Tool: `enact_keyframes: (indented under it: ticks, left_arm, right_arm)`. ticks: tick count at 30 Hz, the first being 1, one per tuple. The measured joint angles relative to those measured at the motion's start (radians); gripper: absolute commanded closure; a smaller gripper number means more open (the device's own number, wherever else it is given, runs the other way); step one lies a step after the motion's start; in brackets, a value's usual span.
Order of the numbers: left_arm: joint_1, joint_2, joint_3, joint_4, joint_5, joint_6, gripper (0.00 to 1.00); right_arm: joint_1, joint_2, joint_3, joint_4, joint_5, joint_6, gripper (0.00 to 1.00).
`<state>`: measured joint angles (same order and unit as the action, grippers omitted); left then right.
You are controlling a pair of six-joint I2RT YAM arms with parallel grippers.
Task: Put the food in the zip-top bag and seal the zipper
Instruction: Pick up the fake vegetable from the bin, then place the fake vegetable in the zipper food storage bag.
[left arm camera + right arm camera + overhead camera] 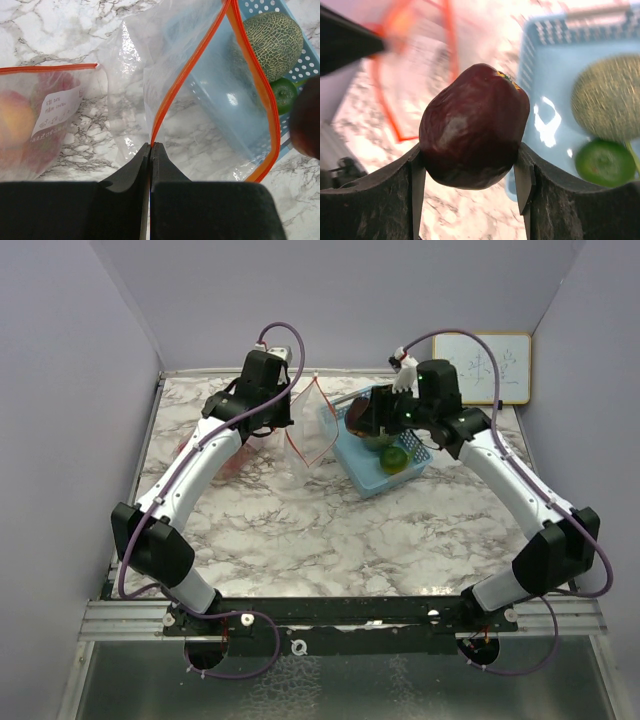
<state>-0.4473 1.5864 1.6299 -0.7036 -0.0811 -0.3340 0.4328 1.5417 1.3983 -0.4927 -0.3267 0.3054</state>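
A clear zip-top bag with an orange zipper rim stands open on the marble table. My left gripper is shut on its rim at the middle of the left side. My right gripper is shut on a dark purple fruit and holds it in the air between the bag and the blue basket; in the top view this gripper hangs over the basket's left edge. A grey-green melon and a green fruit lie in the basket. The bag's mouth faces the basket.
A second bag with a white label and fruit inside lies flat on the table, left of the held bag. A small whiteboard leans against the back right wall. Purple walls close in the table on three sides.
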Motion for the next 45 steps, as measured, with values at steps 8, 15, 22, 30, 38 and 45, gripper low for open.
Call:
enact_keyframes:
  ticks: [8, 15, 22, 30, 38, 45]
  left_arm:
    - [0.000, 0.013, 0.000, 0.000, 0.018, -0.001, 1.00]
    - [0.000, 0.019, 0.000, 0.005, 0.037, -0.008, 1.00]
    - [0.000, 0.019, 0.000, 0.007, 0.040, -0.008, 1.00]
    - [0.000, 0.022, 0.000, 0.007, 0.054, -0.008, 1.00]
    - [0.000, 0.022, 0.000, 0.007, 0.055, -0.007, 1.00]
    - [0.000, 0.022, 0.000, 0.007, 0.058, -0.003, 1.00]
  right_arm:
    - [0.039, -0.008, 0.145, 0.136, -0.229, -0.002, 0.50]
    - [0.099, 0.216, 0.254, 0.142, -0.236, 0.017, 0.19]
    - [0.105, 0.228, 0.256, 0.084, -0.117, -0.003, 0.00]
    - [0.102, 0.041, 0.201, 0.017, 0.150, -0.042, 0.01]
    - [0.070, 0.026, 0.065, -0.114, 0.410, -0.041, 0.00]
    - [0.056, 0.165, -0.026, -0.135, 0.496, -0.064, 0.00]
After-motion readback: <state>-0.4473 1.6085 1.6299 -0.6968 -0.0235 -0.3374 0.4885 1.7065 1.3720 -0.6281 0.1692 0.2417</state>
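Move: The right hand holds the dark fake vegetable; the open mouth of the zip-top bag is about 10 cm to its left, 1 cm ahead and 3 cm lower. In the bin, the green vegetable lies roughly 8 cm right, 3 cm ahead and 18 cm below that hand, with the melon 10 cm ahead, 4 cm right and 16 cm below. From the left hand, pinching the bag's rim, the mouth's middle is some 6 cm right, 2 cm ahead and 3 cm lower. Still gripping the dark vegetable, the right hand rises about 10 cm while swinging left over the bag mouth, dips there and opens wide to let go of it. It then arcs up and back right some 16 cm, sinks towards the green vegetable with fingers open, and turns them steeper and less leftward. The left hand keeps its pinch on the rim, easing about 1 cm right and down. ##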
